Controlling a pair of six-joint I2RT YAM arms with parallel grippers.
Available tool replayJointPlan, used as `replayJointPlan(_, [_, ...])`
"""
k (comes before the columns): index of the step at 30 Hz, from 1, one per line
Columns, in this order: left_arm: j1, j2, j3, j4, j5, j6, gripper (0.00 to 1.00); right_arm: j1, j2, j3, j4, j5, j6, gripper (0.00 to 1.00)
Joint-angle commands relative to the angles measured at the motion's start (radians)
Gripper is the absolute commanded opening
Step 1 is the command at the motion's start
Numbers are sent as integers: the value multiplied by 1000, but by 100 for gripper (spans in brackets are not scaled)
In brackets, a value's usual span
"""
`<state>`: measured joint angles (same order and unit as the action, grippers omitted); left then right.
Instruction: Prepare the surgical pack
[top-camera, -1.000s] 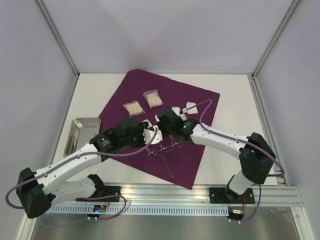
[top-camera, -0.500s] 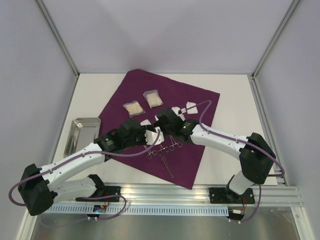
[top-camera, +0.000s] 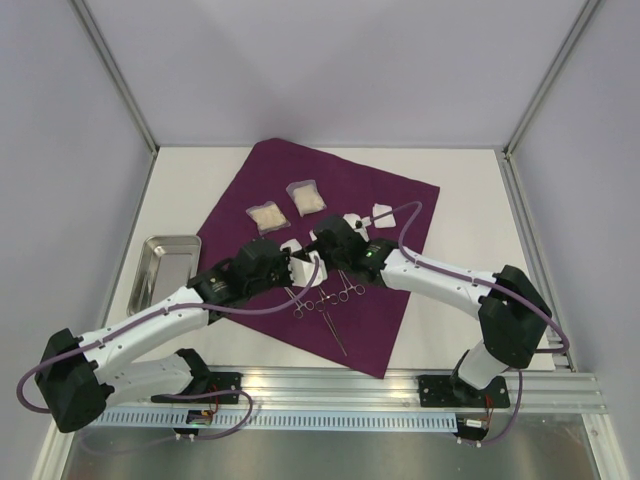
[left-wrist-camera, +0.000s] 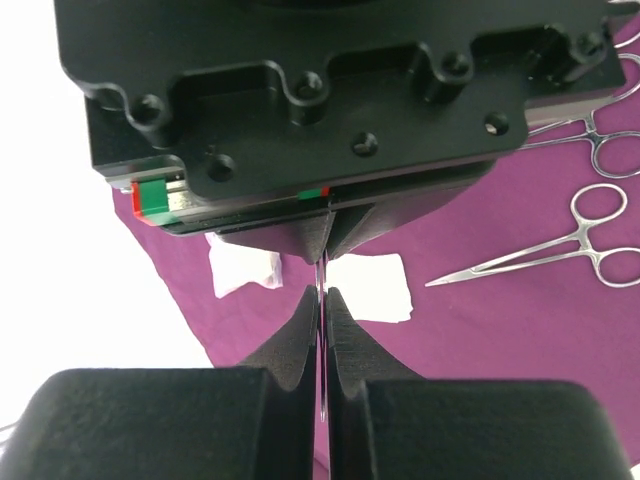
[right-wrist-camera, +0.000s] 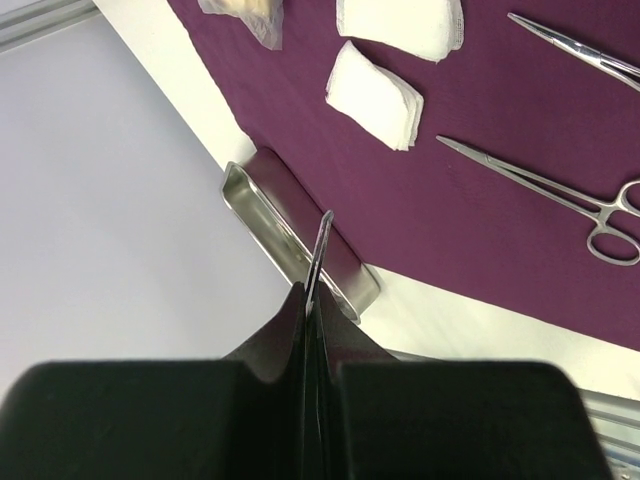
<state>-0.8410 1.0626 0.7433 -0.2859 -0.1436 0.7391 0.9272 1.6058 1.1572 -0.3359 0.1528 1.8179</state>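
The surgical pack is a plum-purple drape (top-camera: 370, 195) spread flat as a big sheet on the table. Above its middle my two grippers meet tip to tip. My right gripper (right-wrist-camera: 311, 290) is shut on a thin metal instrument (right-wrist-camera: 320, 245), seen edge-on and sticking out past its fingertips. My left gripper (left-wrist-camera: 321, 298) is shut on the same thin metal instrument (left-wrist-camera: 321, 275), which runs from its pads up into the right gripper's black body. In the top view the left gripper (top-camera: 296, 263) and right gripper (top-camera: 313, 250) nearly touch.
On the drape lie two gauze packets (top-camera: 268, 216), white gauze pads (top-camera: 352, 222) and ring-handled forceps (top-camera: 325, 297), with a long instrument (top-camera: 337, 335) nearer me. A steel tray (top-camera: 160, 265) stands on the table left of the drape.
My left gripper has moved right toward the right gripper and gone from open to shut on the instrument. The right arm has barely moved.
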Motion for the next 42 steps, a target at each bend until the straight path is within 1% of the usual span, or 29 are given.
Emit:
replayJointPlan(1, [-6,-15,4,22,10,-10,0,5,-18,4,61,-1,23,0])
replayJointPlan(5, [-6,-12,-4,30,-14,-20,0,4,-26,-14,89,5,17,1])
replayJointPlan(7, [-6,-7,-9,34,-28,-23,0,4,-29,-24,94,22,6,11])
replayJointPlan(8, [-4,-4,-12,43,-48,-24,0,5,-36,-30,92,30,-3,25])
replayJointPlan(10, [2,3,-13,51,-71,-32,0,4,-50,-39,80,63,-9,39])
replayJointPlan(11, [28,7,-7,53,-74,-43,0,4,-64,-50,66,74,-14,47])
replayJointPlan(13, [75,16,5,45,-54,-75,0,-5,-81,-62,58,97,-35,51])
replayJointPlan(14, [126,19,16,42,-39,-82,0,-10,-99,-73,46,105,-42,53])
replayJointPlan(16, [172,17,24,37,-30,-105,0,-19,-118,-79,34,135,-63,53])
replayJointPlan(17, [225,13,25,33,-24,-116,0,-21,-138,-88,19,146,-68,53])
replayJointPlan(20, [331,-15,25,8,13,-179,0,-37,-175,-109,5,175,-92,52])
replayJointPlan(21, [432,-29,22,1,27,-194,0,-47,-187,-131,5,188,-101,52])
replayJointPlan(22, [486,-36,21,-7,45,-216,0,-50,-196,-142,5,194,-117,52])
replayJointPlan(23, [541,-45,15,-31,93,-249,0,-51,-216,-152,9,200,-129,51])
replayJointPlan(24, [666,-64,10,-44,120,-266,0,-54,-225,-169,9,215,-144,51])
replayJointPlan(25, [721,-72,4,-55,146,-277,0,-56,-234,-174,6,221,-173,51])
replayJointPlan(26, [785,-79,-13,-73,218,-285,0,-56,-245,-180,-2,229,-189,51])
replayJointPlan(27, [834,-84,-22,-79,246,-291,0,-56,-250,-183,-5,235,-209,51])
replayJointPlan(28, [952,-81,-31,-84,272,-288,0,-57,-256,-185,-12,249,-225,51])
replayJointPlan(29, [998,-73,-45,-93,313,-285,0,-57,-259,-185,-24,254,-258,50])
replayJointPlan(30, [1045,-46,-48,-96,326,-280,0,-56,-261,-186,-31,269,-273,50])
replayJointPlan(31, [1142,-27,-48,-108,338,-277,0,-57,-262,-186,-37,272,-282,50])
replayJointPlan(34, [1287,59,-12,-154,430,-277,0,-57,-268,-189,-49,289,-319,49])
replayJointPlan(36, [1324,97,-4,-171,450,-265,0,-57,-267,-189,-51,304,-347,49])
replayJointPlan(38, [1336,102,-28,-161,464,-241,0,-57,-270,-191,-58,314,-359,49])
replayJointPlan(42, [1343,126,-76,-113,441,-230,0,-57,-273,-200,-66,326,-370,48])
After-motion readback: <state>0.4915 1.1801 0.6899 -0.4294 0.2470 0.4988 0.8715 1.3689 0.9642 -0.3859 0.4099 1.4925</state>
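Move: The left gripper holds the tweezers at one end, and the tray it should reach lies about 32 cm to its left, some 3 cm ahead and 15 cm below. At about that same depth, the end gauze stack is 7 cm left and 2 cm ahead, the nearer bag 7 cm left and 13 cm ahead, and the leftmost hemostat 6 cm back, straight below in the sideways sense. The tray is roughly 33 cm left of the right gripper and 2 cm ahead. Keep the left fingers shut on the tweezers while the right fingers open to about half and let go, then draw the right hand some 10 cm to the right, tilting its wrist. Swing the left gripper about 32 cm left to the tray, bowing forward on the way, turning it counter-clockwise by some 70 degrees; finish by sinking about 8 cm and tipping the fingers down. ##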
